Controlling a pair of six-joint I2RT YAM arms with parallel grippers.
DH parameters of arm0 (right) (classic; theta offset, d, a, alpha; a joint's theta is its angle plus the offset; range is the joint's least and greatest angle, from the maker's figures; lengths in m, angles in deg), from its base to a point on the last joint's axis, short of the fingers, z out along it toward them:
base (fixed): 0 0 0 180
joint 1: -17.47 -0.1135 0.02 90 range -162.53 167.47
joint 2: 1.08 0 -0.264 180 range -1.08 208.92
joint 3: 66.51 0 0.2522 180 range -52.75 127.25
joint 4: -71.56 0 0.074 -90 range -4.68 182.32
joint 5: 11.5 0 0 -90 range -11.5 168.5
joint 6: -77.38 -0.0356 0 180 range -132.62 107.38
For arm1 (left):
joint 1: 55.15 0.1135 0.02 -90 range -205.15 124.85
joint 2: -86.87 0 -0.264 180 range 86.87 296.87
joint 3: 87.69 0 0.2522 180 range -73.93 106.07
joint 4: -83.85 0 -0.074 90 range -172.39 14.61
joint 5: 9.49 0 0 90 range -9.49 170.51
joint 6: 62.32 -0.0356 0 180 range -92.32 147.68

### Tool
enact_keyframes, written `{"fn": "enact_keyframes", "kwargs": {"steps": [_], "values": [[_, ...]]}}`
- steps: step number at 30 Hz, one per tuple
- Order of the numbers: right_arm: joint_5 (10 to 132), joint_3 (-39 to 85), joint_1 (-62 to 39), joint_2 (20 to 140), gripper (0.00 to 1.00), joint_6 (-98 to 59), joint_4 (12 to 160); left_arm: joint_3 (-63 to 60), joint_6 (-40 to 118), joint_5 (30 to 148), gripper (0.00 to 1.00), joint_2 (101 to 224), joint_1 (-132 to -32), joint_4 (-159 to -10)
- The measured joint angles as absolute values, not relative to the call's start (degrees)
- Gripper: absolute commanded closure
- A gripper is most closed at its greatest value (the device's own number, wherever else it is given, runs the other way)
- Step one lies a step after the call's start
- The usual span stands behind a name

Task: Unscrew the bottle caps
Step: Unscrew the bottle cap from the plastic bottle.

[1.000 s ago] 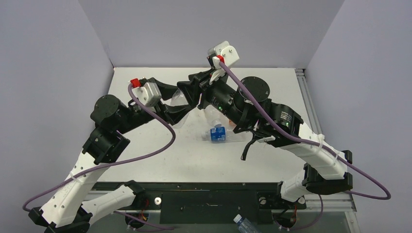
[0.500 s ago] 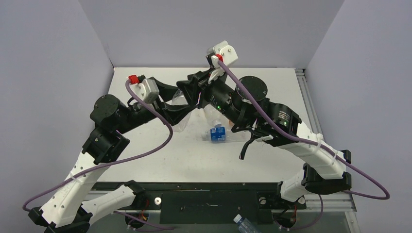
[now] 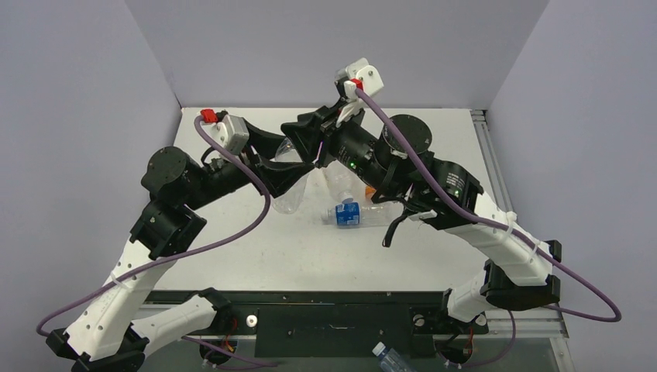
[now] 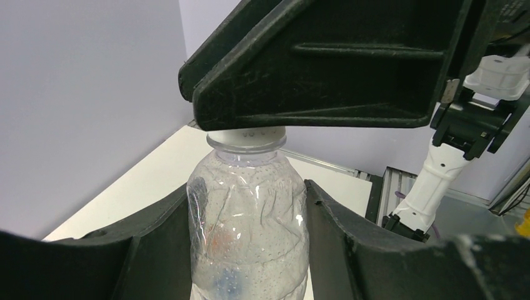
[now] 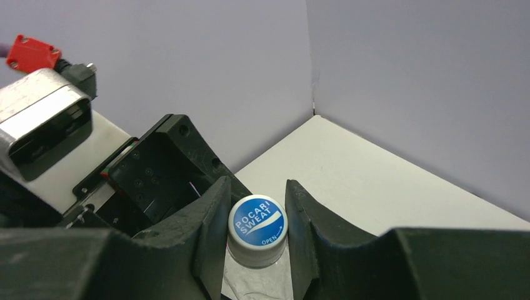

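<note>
A clear crinkled bottle [image 4: 247,212] stands upright between the fingers of my left gripper [image 4: 247,240], which is shut on its body. Its bottle cap [image 5: 257,225] is white-sided with a blue printed top. My right gripper [image 5: 257,232] comes down over it from above and is shut on the cap, both fingers pressed to its sides. In the left wrist view only the cap's white lower edge [image 4: 245,133] shows under the right gripper's black finger [image 4: 325,69]. From above, both grippers meet at the back middle of the table, the left gripper [image 3: 288,169] below the right gripper [image 3: 300,132].
A blue-labelled bottle [image 3: 350,213] lies on its side on the white table [image 3: 256,256], under the right arm. Another clear bottle [image 3: 341,183] lies just behind it. One more bottle [image 3: 387,358] sits below the table's near edge. Walls close the left, back and right.
The right gripper's fingers have stayed shut on the cap. Both grippers have shifted slightly toward the back of the table.
</note>
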State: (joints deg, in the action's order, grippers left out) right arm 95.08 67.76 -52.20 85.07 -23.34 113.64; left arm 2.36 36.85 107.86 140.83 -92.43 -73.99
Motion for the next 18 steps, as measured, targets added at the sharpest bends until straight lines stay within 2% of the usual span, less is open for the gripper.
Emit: {"fn": "enact_keyframes", "kwargs": {"steps": [3, 10, 18], "values": [[89.2, 67.5, -50.2, 84.5, 1.0, -23.3, 113.3, 3.0, 38.8, 109.4, 1.0, 141.1, -91.9, -74.2], [56.2, 59.3, -43.4, 77.6, 1.0, -24.7, 105.7, 6.0, 46.6, 125.1, 1.0, 142.7, -91.1, -76.9], [34.6, 57.1, -42.5, 76.4, 1.0, -28.1, 94.7, 11.2, 52.2, 139.0, 1.0, 143.5, -92.2, -79.6]]}}
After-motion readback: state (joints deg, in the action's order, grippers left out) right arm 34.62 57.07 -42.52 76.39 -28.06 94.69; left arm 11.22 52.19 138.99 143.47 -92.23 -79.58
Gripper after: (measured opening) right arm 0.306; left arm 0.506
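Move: The left gripper already holds the clear plastic bottle, its middle about 3 cm below the hand point; its cap lies some 7 cm above that hand, about 1 cm ahead and 1 cm right. The right fingers already grip the cap, right at their hand point. From the left hand, the blue-label bottle lies on the table about 20 cm forward, 12 cm right and 46 cm below; another clear bottle is roughly 35 cm forward and 6 cm right, equally low. Keep the right fingers shut on the cap and the left fingers around the bottle, and draw both hands back towards the base together, some 12 cm, rising about 4 cm. As they travel, swing the right wrist about 50 degrees counter-clockwise, tilting it slightly upwards, and turn the left some 30 degrees clockwise, twisting cap against bottle. ##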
